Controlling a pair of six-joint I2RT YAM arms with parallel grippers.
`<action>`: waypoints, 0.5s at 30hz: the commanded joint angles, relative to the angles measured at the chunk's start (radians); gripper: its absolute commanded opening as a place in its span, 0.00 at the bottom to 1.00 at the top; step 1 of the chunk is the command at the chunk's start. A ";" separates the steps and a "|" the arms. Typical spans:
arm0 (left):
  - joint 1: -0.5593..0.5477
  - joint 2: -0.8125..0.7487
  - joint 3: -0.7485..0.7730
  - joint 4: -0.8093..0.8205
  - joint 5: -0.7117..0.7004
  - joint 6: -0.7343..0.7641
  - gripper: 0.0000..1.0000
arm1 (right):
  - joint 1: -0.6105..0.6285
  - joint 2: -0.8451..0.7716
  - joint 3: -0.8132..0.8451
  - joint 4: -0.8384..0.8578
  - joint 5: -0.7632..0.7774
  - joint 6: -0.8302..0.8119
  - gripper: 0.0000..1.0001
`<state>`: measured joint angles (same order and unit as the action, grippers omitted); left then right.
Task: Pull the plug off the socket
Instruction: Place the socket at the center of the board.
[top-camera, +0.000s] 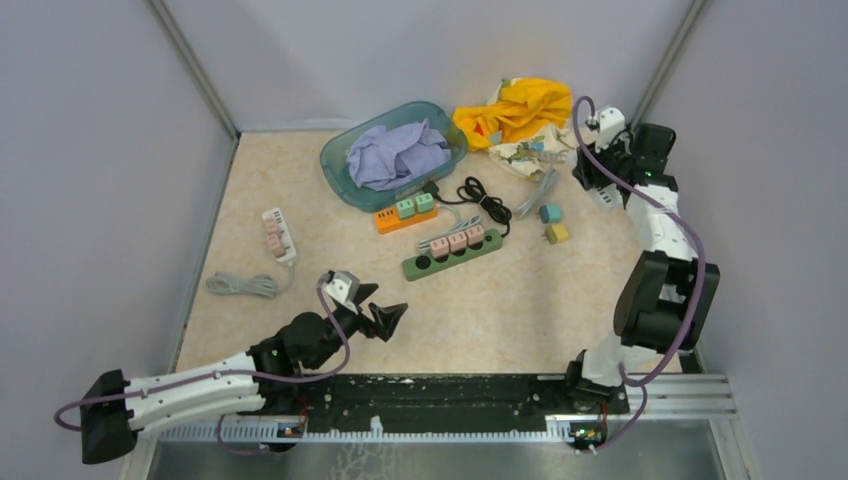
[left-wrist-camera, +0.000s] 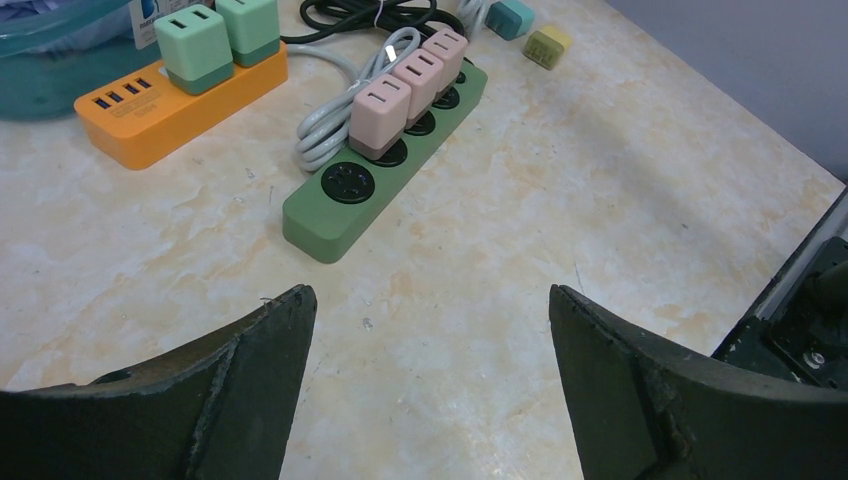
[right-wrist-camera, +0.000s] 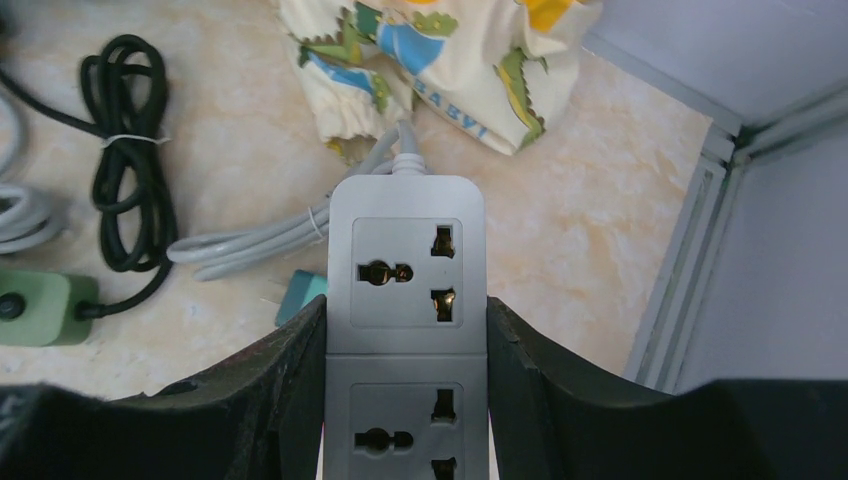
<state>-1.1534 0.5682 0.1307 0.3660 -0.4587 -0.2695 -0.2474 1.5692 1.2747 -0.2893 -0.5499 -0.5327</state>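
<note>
My right gripper (right-wrist-camera: 405, 305) is shut on a grey power strip (right-wrist-camera: 405, 245), one finger on each long side. It is held up at the far right (top-camera: 597, 165). The two sockets on it that show hold no plug. Its grey cable (right-wrist-camera: 250, 240) trails toward the patterned cloth (right-wrist-camera: 440, 60). A green power strip (top-camera: 452, 253) carries three pink plugs (left-wrist-camera: 410, 80) mid-table. My left gripper (top-camera: 385, 305) hovers open over bare table, short of the green strip's near end (left-wrist-camera: 330, 225), with nothing between its fingers (left-wrist-camera: 260, 340).
An orange strip (top-camera: 405, 217) holds two green plugs (left-wrist-camera: 215, 35). A white strip (top-camera: 279, 235) with pink plugs lies at the left, by a coiled grey cable (top-camera: 240, 285). Behind are a teal basin (top-camera: 340, 175), yellow cloth (top-camera: 520, 110), black cable (top-camera: 485, 200), and loose teal (top-camera: 550, 212) and yellow (top-camera: 557, 233) plugs.
</note>
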 joint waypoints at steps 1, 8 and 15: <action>0.004 -0.011 -0.012 0.019 0.009 -0.014 0.91 | -0.011 0.047 -0.012 0.217 0.165 0.108 0.00; 0.004 -0.007 -0.019 0.033 0.013 -0.015 0.92 | -0.012 0.213 -0.001 0.189 0.238 0.186 0.00; 0.005 -0.008 -0.028 0.036 0.023 -0.024 0.92 | -0.013 0.326 0.059 0.114 0.320 0.225 0.00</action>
<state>-1.1534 0.5674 0.1150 0.3676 -0.4511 -0.2779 -0.2535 1.8793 1.2690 -0.1692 -0.2901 -0.3527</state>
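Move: The right hand, already gripping the white socket, has its setting-down spot on the bare board about 2 cm ahead, 5 cm right and 16 cm below. Some 17 cm below it, the teal plug is level and 3 cm left; the yellow plug is 4 cm back and 2 cm left. The patterned cloth lies about 12 cm ahead and 7 cm left. From the left hand that spot is roughly 27 cm ahead and 39 cm right. The right hand lowers the held socket about 13 cm, drifting right, turning clockwise and tipping down some 15 degrees. ##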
